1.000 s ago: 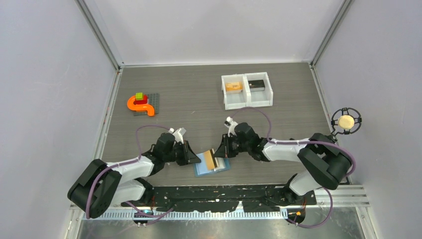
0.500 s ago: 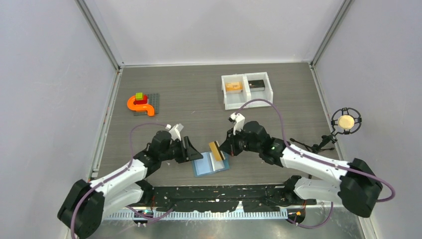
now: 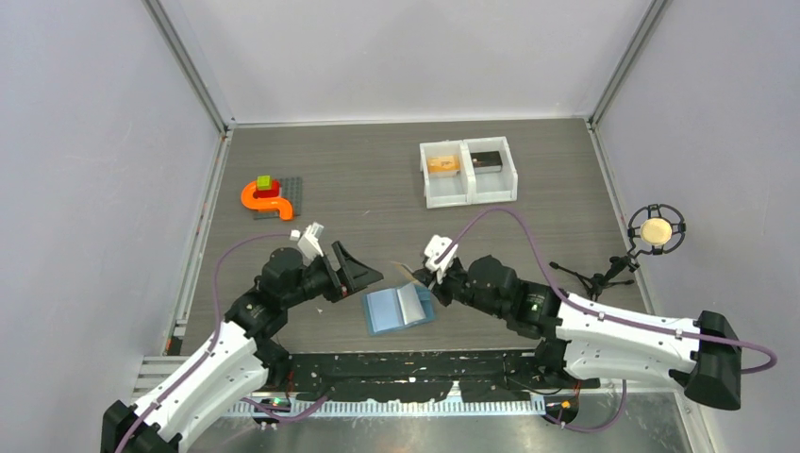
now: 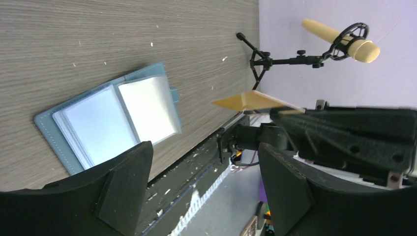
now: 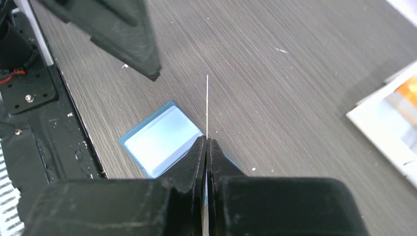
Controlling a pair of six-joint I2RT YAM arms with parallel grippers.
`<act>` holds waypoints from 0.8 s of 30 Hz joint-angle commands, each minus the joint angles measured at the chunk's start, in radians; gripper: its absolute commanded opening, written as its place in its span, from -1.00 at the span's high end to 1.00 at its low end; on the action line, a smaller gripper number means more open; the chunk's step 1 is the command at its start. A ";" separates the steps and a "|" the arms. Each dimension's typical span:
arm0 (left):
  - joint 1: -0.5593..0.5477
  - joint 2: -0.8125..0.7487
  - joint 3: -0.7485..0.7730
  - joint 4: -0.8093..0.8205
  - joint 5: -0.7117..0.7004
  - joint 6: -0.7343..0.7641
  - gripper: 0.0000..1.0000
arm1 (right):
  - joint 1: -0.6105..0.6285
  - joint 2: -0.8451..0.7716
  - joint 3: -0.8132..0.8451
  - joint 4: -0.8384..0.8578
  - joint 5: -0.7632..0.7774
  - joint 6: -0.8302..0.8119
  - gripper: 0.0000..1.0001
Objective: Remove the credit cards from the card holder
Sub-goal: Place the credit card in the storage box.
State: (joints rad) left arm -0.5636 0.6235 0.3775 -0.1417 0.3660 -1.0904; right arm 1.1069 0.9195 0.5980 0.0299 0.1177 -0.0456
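Observation:
The light-blue card holder (image 3: pixel 398 308) lies open on the table near the front edge, its clear inner pockets facing up (image 4: pixel 110 123). My right gripper (image 3: pixel 424 276) hangs high above its right side, shut on an orange-yellow credit card (image 4: pixel 248 101). In the right wrist view that card is a thin edge-on line (image 5: pixel 207 105) sticking out past the pinched fingertips (image 5: pixel 207 142). My left gripper (image 3: pixel 357 272) stands open to the left of the holder, nothing between its fingers (image 4: pixel 123 187). An orange card (image 3: pixel 441 163) and a dark card (image 3: pixel 486 160) lie in the white tray (image 3: pixel 469 195).
The two-compartment tray stands at the back right. An orange curved toy (image 3: pixel 267 196) sits on a grey plate at the back left. A microphone on a stand (image 3: pixel 658 230) is at the right wall. Black base rails run along the near edge.
My left gripper opened and rose up off the card holder. My right gripper pulled the orange-yellow card clear of the holder, which lies open.

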 commanded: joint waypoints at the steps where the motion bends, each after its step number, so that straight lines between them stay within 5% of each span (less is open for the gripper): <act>1: -0.005 -0.016 0.043 0.021 0.008 -0.102 -0.65 | 0.120 0.014 0.035 0.073 0.179 -0.174 0.89; 14: -0.005 0.004 -0.013 0.128 0.053 -0.196 -0.61 | 0.340 0.207 0.156 0.082 0.407 -0.278 0.90; 19: -0.005 -0.006 -0.050 0.198 0.054 -0.242 -0.28 | 0.380 0.249 0.174 0.083 0.427 -0.301 0.89; 24: -0.005 -0.021 -0.066 0.217 0.057 -0.270 0.26 | 0.401 0.270 0.170 0.081 0.440 -0.316 0.82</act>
State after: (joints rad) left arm -0.5636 0.6258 0.3210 -0.0078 0.4023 -1.3247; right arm 1.4929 1.1793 0.7296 0.0662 0.5140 -0.3363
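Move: The credit card, held by one end in the right gripper, has its middle about 3 cm ahead and 8 cm to the right of the left hand, roughly 1 cm above it. From the right hand, the left fingers' gap lies some 11 cm to the left, 1 cm back and 2 cm lower. The open card holder lies 15 cm below the right hand, 3 cm left, 1 cm back; the storage box about 31 cm ahead, 12 cm right, 13 cm below. Keep the card pinched in the right gripper and carry it left and back, about 7 cm in all, to the open left fingers, rolling the right wrist some 25 degrees about the fingers' line. Meanwhile lift the left gripper about 1 cm, drift it slightly right while rolling its left side down, then start closing its fingers around the card's free end, stopping about half open. ##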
